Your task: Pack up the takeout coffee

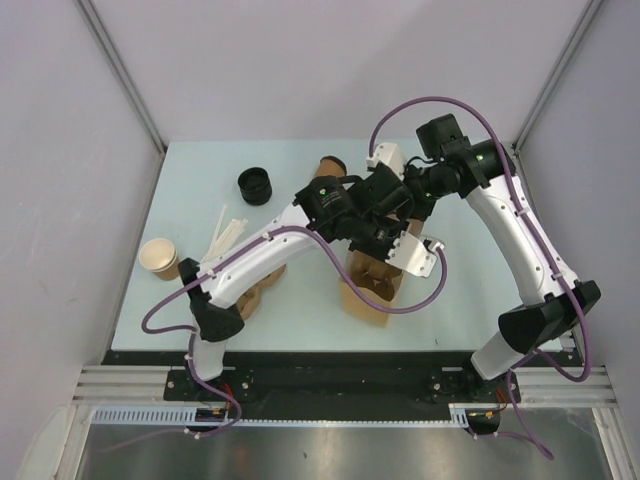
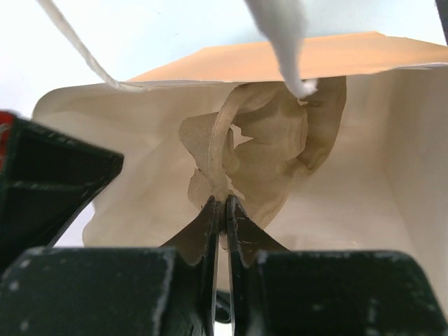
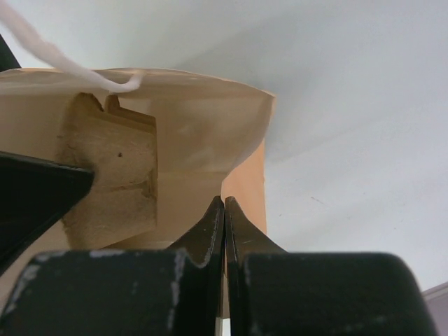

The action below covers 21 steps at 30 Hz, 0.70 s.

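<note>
The brown paper bag (image 1: 368,292) stands at the table's middle with both arms over its mouth. My right gripper (image 3: 224,200) is shut on the bag's top edge (image 3: 245,175). My left gripper (image 2: 225,200) reaches into the bag (image 2: 364,210) and is shut on a thin rim of the pulp cup carrier (image 2: 266,154) inside. A small brown cup (image 1: 331,163), probably the takeout coffee, shows behind the left arm at the back, and its black lid is visible.
A stack of black lids (image 1: 255,185) sits at the back left. A lidless tan cup (image 1: 160,258) stands at the left edge, with white sticks (image 1: 228,232) beside it. More brown pulp (image 1: 256,297) lies under the left arm. The bag's white cord handle (image 2: 84,52) hangs across the left wrist view.
</note>
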Available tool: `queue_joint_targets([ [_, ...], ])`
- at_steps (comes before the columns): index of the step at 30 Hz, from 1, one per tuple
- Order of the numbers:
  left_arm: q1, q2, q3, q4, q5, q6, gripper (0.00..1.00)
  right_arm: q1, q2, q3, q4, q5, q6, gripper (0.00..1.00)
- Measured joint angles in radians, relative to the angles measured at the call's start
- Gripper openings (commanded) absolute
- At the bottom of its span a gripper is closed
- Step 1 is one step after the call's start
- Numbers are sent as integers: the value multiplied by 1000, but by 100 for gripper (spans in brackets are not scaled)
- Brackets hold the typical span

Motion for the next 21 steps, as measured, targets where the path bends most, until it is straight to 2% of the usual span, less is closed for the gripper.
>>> queue_joint_targets([
  [13,40,102,0,0,62,13,13,-41,6,-35,1,-51,-31,0],
  [21,45,127,0,0,77,20,6,-58,8,-46,3,-71,-43,0],
])
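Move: Just under the left hand, which already has a cup carrier partly in the bag's mouth, the paper bag stands upright: its middle is about 12 cm below, some 2 cm to the right and level forward. The spare carrier lies about 23 cm to the left and 3 cm nearer, and the paper cup 22 cm ahead and 6 cm left, both some 25 cm lower. From the right hand, at the far-right rim, the bag's middle is about 7 cm back, 3 cm left and 13 cm down. Lowering the held carrier deeper into the paper bag, the left hand goes about 5.5 cm down, quickly at first and then easing off, its wrist tilting some 5 to 10 degrees and its fingers keeping their pinch on the carrier's edge. The right hand keeps its shut fingers on the bag's far-right rim and sinks about 1.5 cm, easing slightly to the right. ##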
